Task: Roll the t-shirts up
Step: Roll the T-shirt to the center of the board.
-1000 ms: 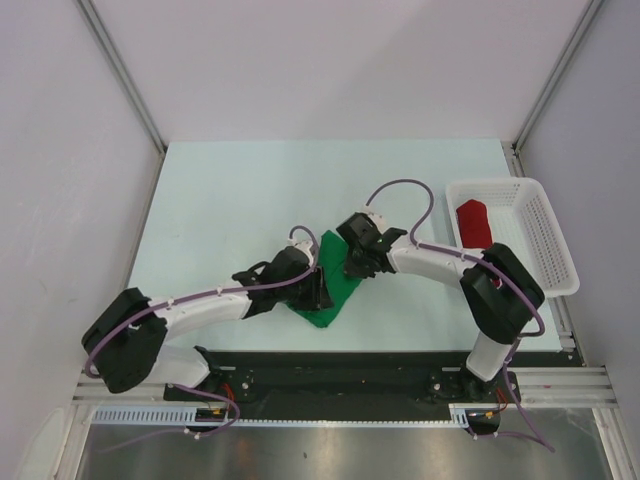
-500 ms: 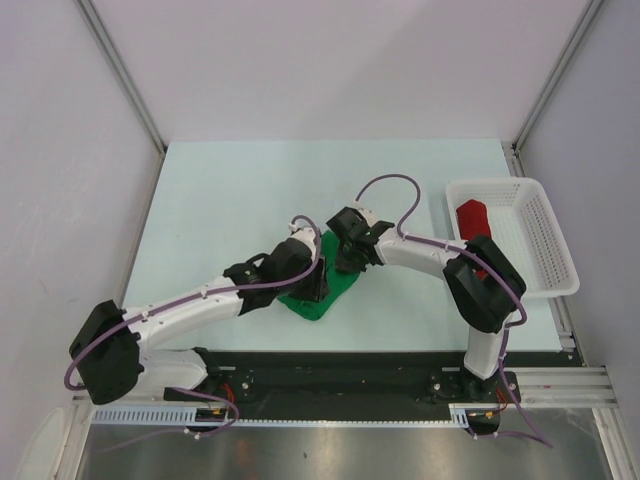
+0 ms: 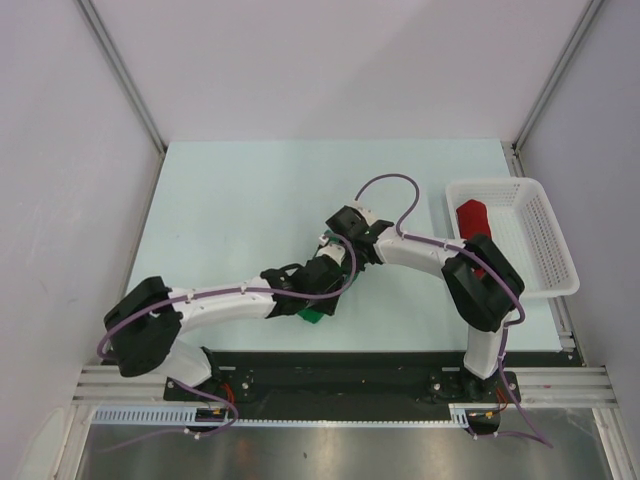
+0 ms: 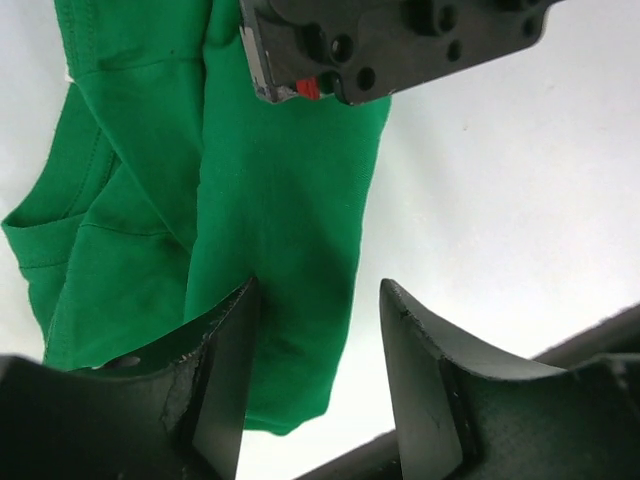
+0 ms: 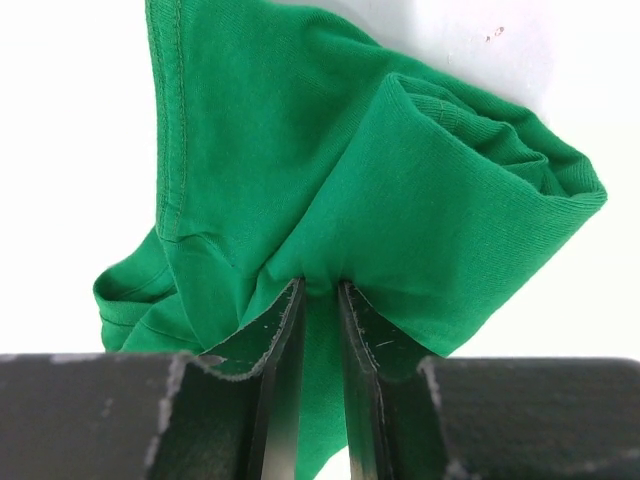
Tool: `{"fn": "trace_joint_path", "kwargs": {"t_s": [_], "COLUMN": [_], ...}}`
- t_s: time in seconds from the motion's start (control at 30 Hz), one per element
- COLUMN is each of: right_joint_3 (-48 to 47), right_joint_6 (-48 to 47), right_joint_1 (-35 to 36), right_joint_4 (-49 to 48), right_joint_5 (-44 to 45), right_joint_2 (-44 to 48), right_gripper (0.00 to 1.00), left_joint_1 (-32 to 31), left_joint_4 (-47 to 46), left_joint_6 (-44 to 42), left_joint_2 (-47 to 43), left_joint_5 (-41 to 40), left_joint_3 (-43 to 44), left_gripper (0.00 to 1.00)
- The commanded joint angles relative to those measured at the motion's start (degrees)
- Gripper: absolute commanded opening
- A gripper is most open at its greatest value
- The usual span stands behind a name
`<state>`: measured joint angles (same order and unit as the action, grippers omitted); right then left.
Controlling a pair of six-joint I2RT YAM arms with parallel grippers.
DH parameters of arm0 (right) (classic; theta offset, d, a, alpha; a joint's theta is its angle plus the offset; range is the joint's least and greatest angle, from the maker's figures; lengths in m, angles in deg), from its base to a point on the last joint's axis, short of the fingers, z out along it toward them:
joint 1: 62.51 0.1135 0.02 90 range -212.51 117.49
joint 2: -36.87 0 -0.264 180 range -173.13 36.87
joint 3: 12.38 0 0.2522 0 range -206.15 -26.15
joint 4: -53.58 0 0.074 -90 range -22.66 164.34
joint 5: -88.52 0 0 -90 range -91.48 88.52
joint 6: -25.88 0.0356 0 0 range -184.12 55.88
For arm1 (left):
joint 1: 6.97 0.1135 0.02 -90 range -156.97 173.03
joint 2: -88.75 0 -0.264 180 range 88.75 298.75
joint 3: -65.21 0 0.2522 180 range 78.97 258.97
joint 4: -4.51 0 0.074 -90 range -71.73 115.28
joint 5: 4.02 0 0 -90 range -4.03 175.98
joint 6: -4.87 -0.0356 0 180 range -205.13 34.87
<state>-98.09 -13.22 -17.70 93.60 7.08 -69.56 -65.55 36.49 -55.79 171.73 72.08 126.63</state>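
Observation:
The green t-shirt (image 3: 312, 316) is bunched near the table's front centre, mostly hidden under both grippers in the top view. My right gripper (image 3: 338, 256) is shut on a raised fold of the green t-shirt (image 5: 400, 170), pinched between its fingertips (image 5: 320, 288). My left gripper (image 3: 322, 283) is open and low over the shirt's edge. The green cloth (image 4: 270, 200) lies between and under its fingers, its left finger (image 4: 225, 370) over the cloth. The red t-shirt (image 3: 472, 222) lies rolled in the white basket (image 3: 545, 245).
The white mesh basket stands at the table's right edge. My right gripper's black body (image 4: 390, 40) sits just beyond the left gripper's fingers. The black base rail (image 3: 340, 372) runs along the near edge.
My left gripper has turned in place over the green shirt, close to the right gripper. The shirt has been bunched tighter and is now mostly covered. The right gripper shifted slightly left.

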Motion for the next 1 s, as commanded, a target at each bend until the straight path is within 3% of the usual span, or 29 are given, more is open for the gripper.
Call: {"fn": "trace_joint_path", "kwargs": {"t_s": [0.0,0.2,0.3,0.4,0.53,0.63,0.97], "right_joint_3": [-0.8,-0.9,-0.8,-0.7,-0.7,-0.1,11.1], "right_joint_6": [-0.3,-1.1,-1.3,-1.1,-1.1,-1.1,-0.3], "right_joint_1": [-0.3,-1.1,-1.8,-2.6,-4.0,-5.8,-12.6], "right_joint_4": [1.3,1.0,0.7,0.9,1.8,2.4,-0.1], "right_joint_5": [0.6,0.5,0.2,0.6,2.5,3.1,3.0], "right_joint_2": [-2.1,-0.4,0.8,2.5,6.8,9.0,23.5], "right_gripper": [0.25,0.33,0.37,0.39,0.42,0.43,0.44], "left_joint_1": [-1.6,-2.3,-2.2,-2.2,-2.2,-2.2,-2.2], "left_joint_4": [-1.2,-0.9,-1.0,-1.6,-5.1,-6.4,-20.2], "left_joint_6": [-1.1,-0.1,0.4,0.4,-0.3,-0.4,7.1], "left_joint_2": [2.1,4.6,5.4,5.3,4.0,3.7,0.7], "left_joint_5": [-4.2,-7.3,-8.5,-7.6,-4.0,-0.4,16.6], "left_joint_3": [-1.1,-2.5,-2.8,-3.1,-4.1,-4.5,-10.2], "left_gripper": [0.56,0.58,0.54,0.42,0.11,0.0,0.0]}}
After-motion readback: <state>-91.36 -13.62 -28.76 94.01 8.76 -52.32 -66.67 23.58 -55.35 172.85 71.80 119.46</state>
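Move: The near part of the T-shirt's folded strip lies right beneath the left gripper, about 1 cm to its left and 2 cm down. The right gripper is down on the same strip farther out; from it the strip's far end is some 2 cm ahead and 4 cm right, and the loose flap about 3 cm ahead and 5 cm left. The red roll in the tray sits roughly 29 cm to its right, 5 cm farther out. Sink the open left gripper about 2 cm astride the strip's right edge, shut the fingers and pinch the cloth near its near end, then ease slightly right and back, keeping the pinch. Meanwhile open the right fingers partway and bring them free of the cloth, swinging right and up about 8 cm each and a little forward, turning slightly clockwise. ##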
